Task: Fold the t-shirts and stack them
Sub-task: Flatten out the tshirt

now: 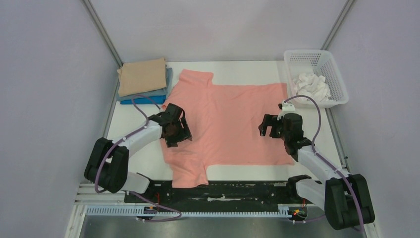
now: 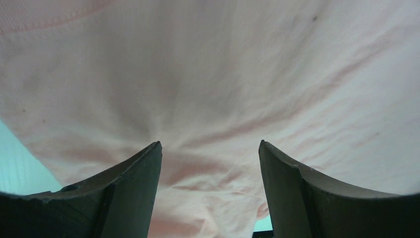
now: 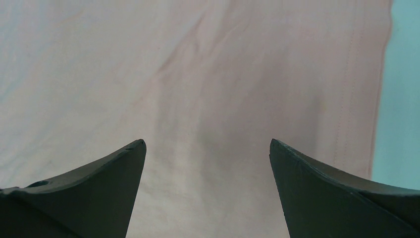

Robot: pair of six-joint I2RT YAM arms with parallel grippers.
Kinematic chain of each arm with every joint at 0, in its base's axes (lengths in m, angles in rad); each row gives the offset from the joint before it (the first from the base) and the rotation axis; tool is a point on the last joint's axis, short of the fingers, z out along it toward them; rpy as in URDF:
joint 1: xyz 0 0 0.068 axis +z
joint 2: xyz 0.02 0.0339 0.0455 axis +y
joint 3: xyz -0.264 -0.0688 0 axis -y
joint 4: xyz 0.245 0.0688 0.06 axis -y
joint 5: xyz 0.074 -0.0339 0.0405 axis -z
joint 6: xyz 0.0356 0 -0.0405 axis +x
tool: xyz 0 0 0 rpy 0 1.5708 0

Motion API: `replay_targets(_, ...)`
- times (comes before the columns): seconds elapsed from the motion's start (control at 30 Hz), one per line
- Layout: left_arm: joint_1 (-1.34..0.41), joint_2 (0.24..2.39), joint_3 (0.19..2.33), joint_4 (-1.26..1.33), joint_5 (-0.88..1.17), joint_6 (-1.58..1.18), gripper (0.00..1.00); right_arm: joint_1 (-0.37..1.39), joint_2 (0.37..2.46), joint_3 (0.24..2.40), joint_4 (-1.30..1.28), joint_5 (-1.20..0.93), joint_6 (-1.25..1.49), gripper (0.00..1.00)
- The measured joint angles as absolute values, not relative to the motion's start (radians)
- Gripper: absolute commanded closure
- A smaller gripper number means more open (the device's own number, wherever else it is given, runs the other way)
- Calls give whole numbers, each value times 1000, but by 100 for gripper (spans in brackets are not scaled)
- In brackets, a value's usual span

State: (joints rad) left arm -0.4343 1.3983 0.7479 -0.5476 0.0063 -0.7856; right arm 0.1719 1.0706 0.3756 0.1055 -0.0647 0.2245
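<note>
A salmon-pink t-shirt (image 1: 228,119) lies spread flat across the middle of the table, one sleeve toward the back and one toward the front edge. At the back left sits a stack of folded t-shirts: a tan one (image 1: 142,77) on top, then a grey-blue one (image 1: 167,85), with a bright blue one (image 1: 143,100) at the bottom. My left gripper (image 1: 177,130) is over the pink shirt's left side. It stands open (image 2: 210,143), with wrinkled pink cloth (image 2: 223,74) under and between its fingers. My right gripper (image 1: 268,127) hovers open (image 3: 207,140) over smooth pink cloth (image 3: 198,74) near the shirt's right hem.
A white mesh basket (image 1: 331,74) holding a crumpled white cloth (image 1: 311,85) stands at the back right. Grey walls enclose the table on three sides. A black rail runs along the front edge between the arm bases. Bare table (image 3: 402,99) shows just right of the hem.
</note>
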Motion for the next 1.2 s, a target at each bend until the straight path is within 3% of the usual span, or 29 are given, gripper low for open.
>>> replay_targets(0.27, -434, 1516, 986, -579, -56, -770, 22, 172, 1064, 379, 115, -53, 224, 2)
replay_targets(0.63, -404, 1879, 1237, -551, -55, -732, 22, 172, 1317, 466, 165, -68, 227, 2)
replay_targets(1.2, -309, 2083, 1532, -588, -13, -687, 22, 171, 1591, 663, 240, 44, 270, 2)
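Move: The left gripper sits low on the pink t-shirt, with the collar about 17 cm ahead and 8 cm to its left, the far sleeve some 38 cm ahead and 9 cm right, and the near sleeve 20 cm back and 5 cm right. The right gripper hovers roughly 4 cm above the shirt: the middle of the hem lies about 5 cm ahead and 13 cm right, the basket some 31 cm ahead and 28 cm right. Hop the left gripper up and forward towards the collar, set it back down on the t-shirt, then drag the cloth forward, about 20 cm of travel in all. Meanwhile lower the open right gripper nearly 4 cm onto the shirt beside the hem and slide it forward about 6 cm, fingers flat-spread, turning slightly clockwise. Keep both grippers open. ##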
